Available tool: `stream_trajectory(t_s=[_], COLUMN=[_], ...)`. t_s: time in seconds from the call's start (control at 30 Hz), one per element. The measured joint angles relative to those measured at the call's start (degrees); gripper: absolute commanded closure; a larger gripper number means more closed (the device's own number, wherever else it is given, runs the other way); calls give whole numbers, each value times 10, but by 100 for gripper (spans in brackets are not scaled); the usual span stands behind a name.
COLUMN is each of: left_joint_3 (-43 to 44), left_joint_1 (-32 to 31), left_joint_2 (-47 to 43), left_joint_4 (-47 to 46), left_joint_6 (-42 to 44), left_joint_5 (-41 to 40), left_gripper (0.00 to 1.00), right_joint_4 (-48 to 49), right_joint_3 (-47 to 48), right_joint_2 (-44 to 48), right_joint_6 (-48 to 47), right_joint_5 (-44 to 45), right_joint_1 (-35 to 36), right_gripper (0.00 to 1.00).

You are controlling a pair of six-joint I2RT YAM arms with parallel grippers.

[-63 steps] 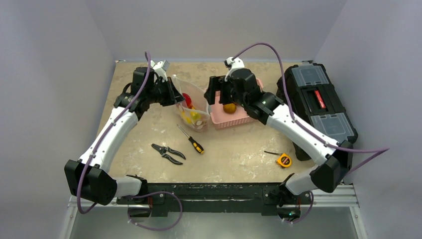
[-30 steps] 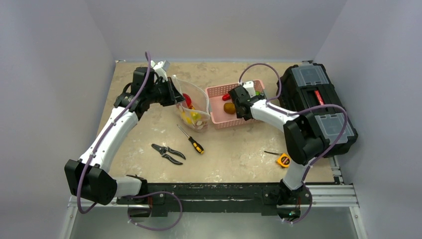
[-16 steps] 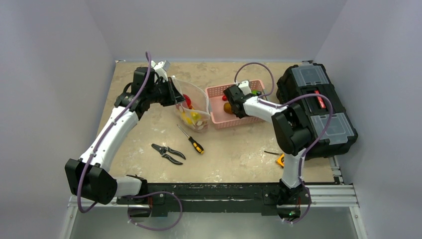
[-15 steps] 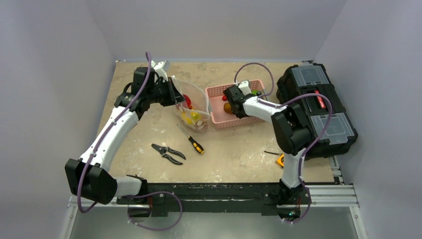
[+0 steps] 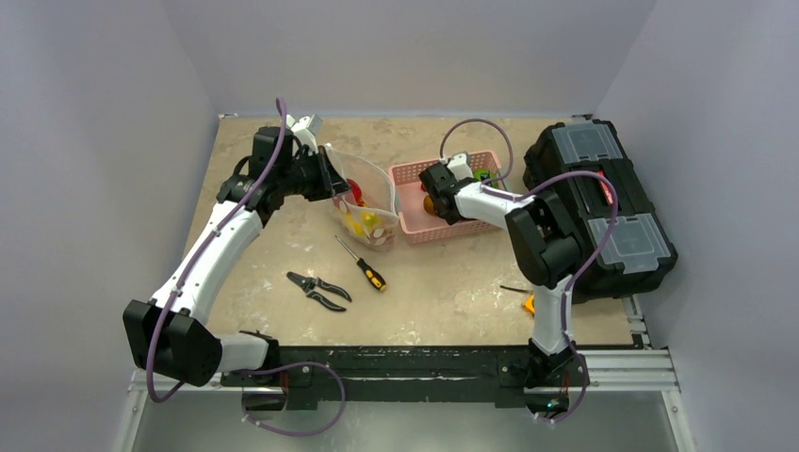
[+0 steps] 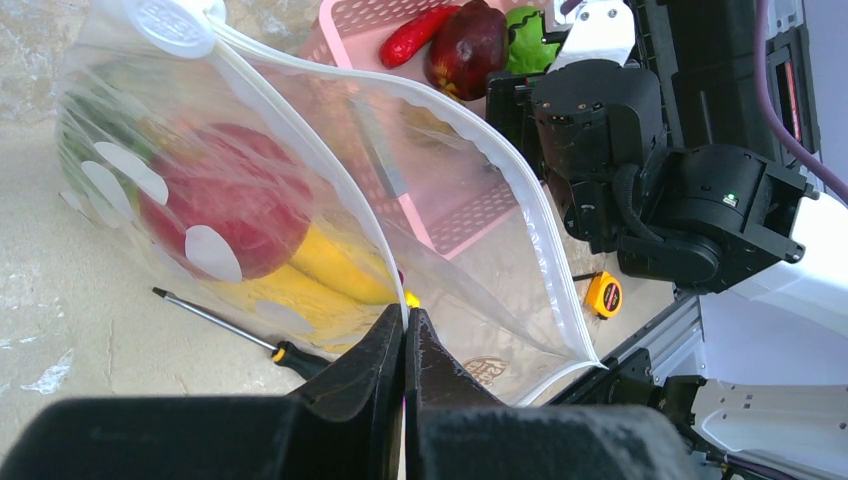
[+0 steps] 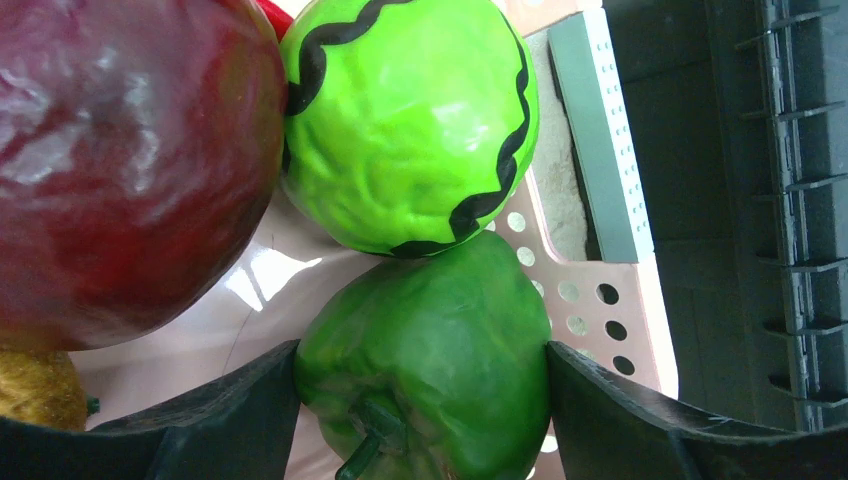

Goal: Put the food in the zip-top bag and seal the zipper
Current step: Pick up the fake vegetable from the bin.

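The zip-top bag (image 5: 369,200) stands open left of the pink basket (image 5: 443,233), with red (image 6: 220,210) and yellow (image 6: 330,270) food inside. My left gripper (image 6: 405,330) is shut on the zipper (image 6: 330,170) at the near lip and holds the mouth open; it also shows in the top view (image 5: 330,184). My right gripper (image 7: 425,400) is down in the basket, its jaws pressed on both sides of a green pepper (image 7: 430,350). Beside the pepper lie a green ball with a black zigzag (image 7: 400,120), a dark red fruit (image 7: 120,160) and a brownish piece (image 7: 35,385).
A black toolbox (image 5: 603,202) stands right of the basket, close to my folded right arm (image 5: 537,235). A screwdriver (image 5: 363,264) and pliers (image 5: 317,290) lie in front of the bag. A yellow tape measure (image 6: 603,293) lies near the front right.
My right arm has folded back and lowered its gripper into the basket, around the green pepper. My left gripper and the bag have not moved.
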State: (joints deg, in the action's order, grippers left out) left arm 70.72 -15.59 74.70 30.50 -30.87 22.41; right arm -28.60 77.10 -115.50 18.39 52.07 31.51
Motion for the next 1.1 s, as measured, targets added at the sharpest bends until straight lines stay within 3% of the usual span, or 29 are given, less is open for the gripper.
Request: stream_trajectory(t_s=[0.27,0.63,0.93,1.1], left_joint_3=[0,0,0,0], left_joint_1=[0,0,0,0], left_joint_2=[0,1,3,3], left_joint_4=[0,0,0,0], left_joint_6=[0,0,0,0], left_joint_5=[2,2,4,6], left_gripper=[100,100,100,100], right_joint_4=[18,44,66,112], right_joint_3=[-14,-28,-57,-58], right_joint_2=[32,139,253,321], right_joint_6=[-7,-5,9,26], right_joint_5=[-40,-128,-236,-353], right_joint_1=[2,5,5,5], right_gripper=[58,80,85,85])
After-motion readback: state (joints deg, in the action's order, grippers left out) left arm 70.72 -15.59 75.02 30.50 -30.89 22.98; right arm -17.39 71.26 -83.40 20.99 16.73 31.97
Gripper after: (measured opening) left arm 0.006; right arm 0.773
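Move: The green pepper sits between the right hand's fingers in the bin, with the watermelon 7 cm ahead and 2 cm left, the dark red fruit 5 cm ahead and 8 cm left, and the potato about 12 cm left, 1 cm ahead. The bag's mouth, held by the left hand, lies level ahead, some 23 cm left and 12 cm up. From the left hand, the pepper is roughly 5 cm ahead, 27 cm right and 20 cm below. Right hand lifts the pinched pepper about 17 cm from the bin, then increasingly left towards the bag, fingers swinging left. ##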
